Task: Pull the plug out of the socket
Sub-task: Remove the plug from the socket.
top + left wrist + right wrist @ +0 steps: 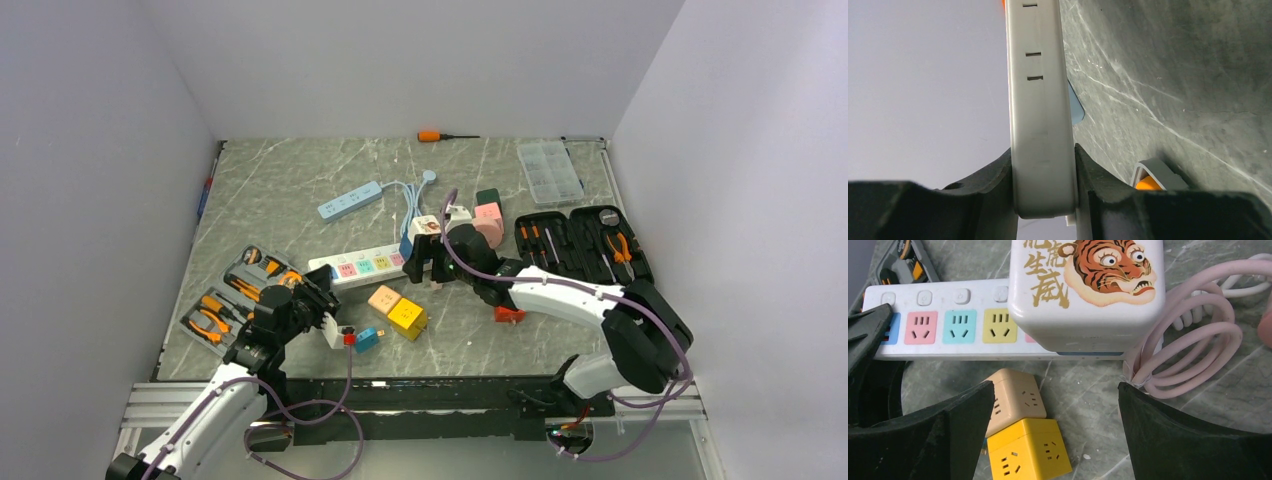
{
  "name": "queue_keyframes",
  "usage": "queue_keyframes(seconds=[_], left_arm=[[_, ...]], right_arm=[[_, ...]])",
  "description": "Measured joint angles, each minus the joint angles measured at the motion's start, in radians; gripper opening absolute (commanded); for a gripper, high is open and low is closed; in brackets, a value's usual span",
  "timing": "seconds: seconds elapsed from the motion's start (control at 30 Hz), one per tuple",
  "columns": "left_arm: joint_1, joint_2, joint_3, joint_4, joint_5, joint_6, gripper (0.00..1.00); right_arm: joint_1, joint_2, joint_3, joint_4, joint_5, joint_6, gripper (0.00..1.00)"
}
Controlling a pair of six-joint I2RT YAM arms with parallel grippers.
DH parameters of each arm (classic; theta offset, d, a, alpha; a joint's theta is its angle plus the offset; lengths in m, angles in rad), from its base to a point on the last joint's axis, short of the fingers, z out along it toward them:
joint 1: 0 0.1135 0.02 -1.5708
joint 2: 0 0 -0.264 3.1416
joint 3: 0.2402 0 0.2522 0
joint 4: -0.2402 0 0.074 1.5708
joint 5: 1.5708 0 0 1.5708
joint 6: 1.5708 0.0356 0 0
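The socket (360,267) is a long white power strip with pastel outlets, lying across the middle of the table. The plug (427,226) is a white cube with a tiger picture, seated on the strip's right end. My left gripper (303,300) is shut on the strip's left end; in the left wrist view the white strip (1040,125) is clamped between the black fingers (1100,185). My right gripper (1055,390) stands open just short of the tiger plug (1088,290), with nothing between its fingers. The strip's outlets (948,325) show to the plug's left.
A beige cube (1015,400) and a yellow cube (1030,455) lie under the right gripper. A coiled pink cord (1188,350) lies right of the plug. A light-blue strip (350,200), a pink cube (488,222), a black tool case (580,245) and a tool tray (235,295) surround the strip.
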Motion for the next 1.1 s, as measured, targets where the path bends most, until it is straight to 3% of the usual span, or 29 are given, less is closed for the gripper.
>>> queue_keyframes(seconds=[0.53,1.1], left_arm=[[-0.006,-0.003,0.0,-0.006,-0.008,-0.003,0.0],[-0.006,-0.034,0.011,-0.055,-0.048,-0.02,0.0]], right_arm=[[0.013,0.139,-0.05,0.261,0.045,0.038,0.98],[0.147,0.317,0.057,0.328,0.423,-0.015,0.98]])
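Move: About 6 cm ahead of the open right hand, 2 cm to its left and 1 cm lower stands the tiger plug, seated in the power strip; from the left hand it lies some 8 cm ahead and 19 cm to the right. Counted from the right hand, the peach adapter sits 4 cm back, 7 cm left, 9 cm down, the yellow adapter 9 cm back, 2 cm left, 8 cm down, and the pink cord coil 8 cm ahead, 8 cm right, 10 cm down. Closing in on the tiger plug, the right hand sinks about 4 cm, mostly early on, while pushing forward and left about 4 cm each, bringing its wide-open fingers towards the plug's blue base. Its wrist swings clockwise and tips fingers-up, each some 10 degrees. The left fingers keep their grip on the strip's left end, late on drifting it barely a centimetre left. ##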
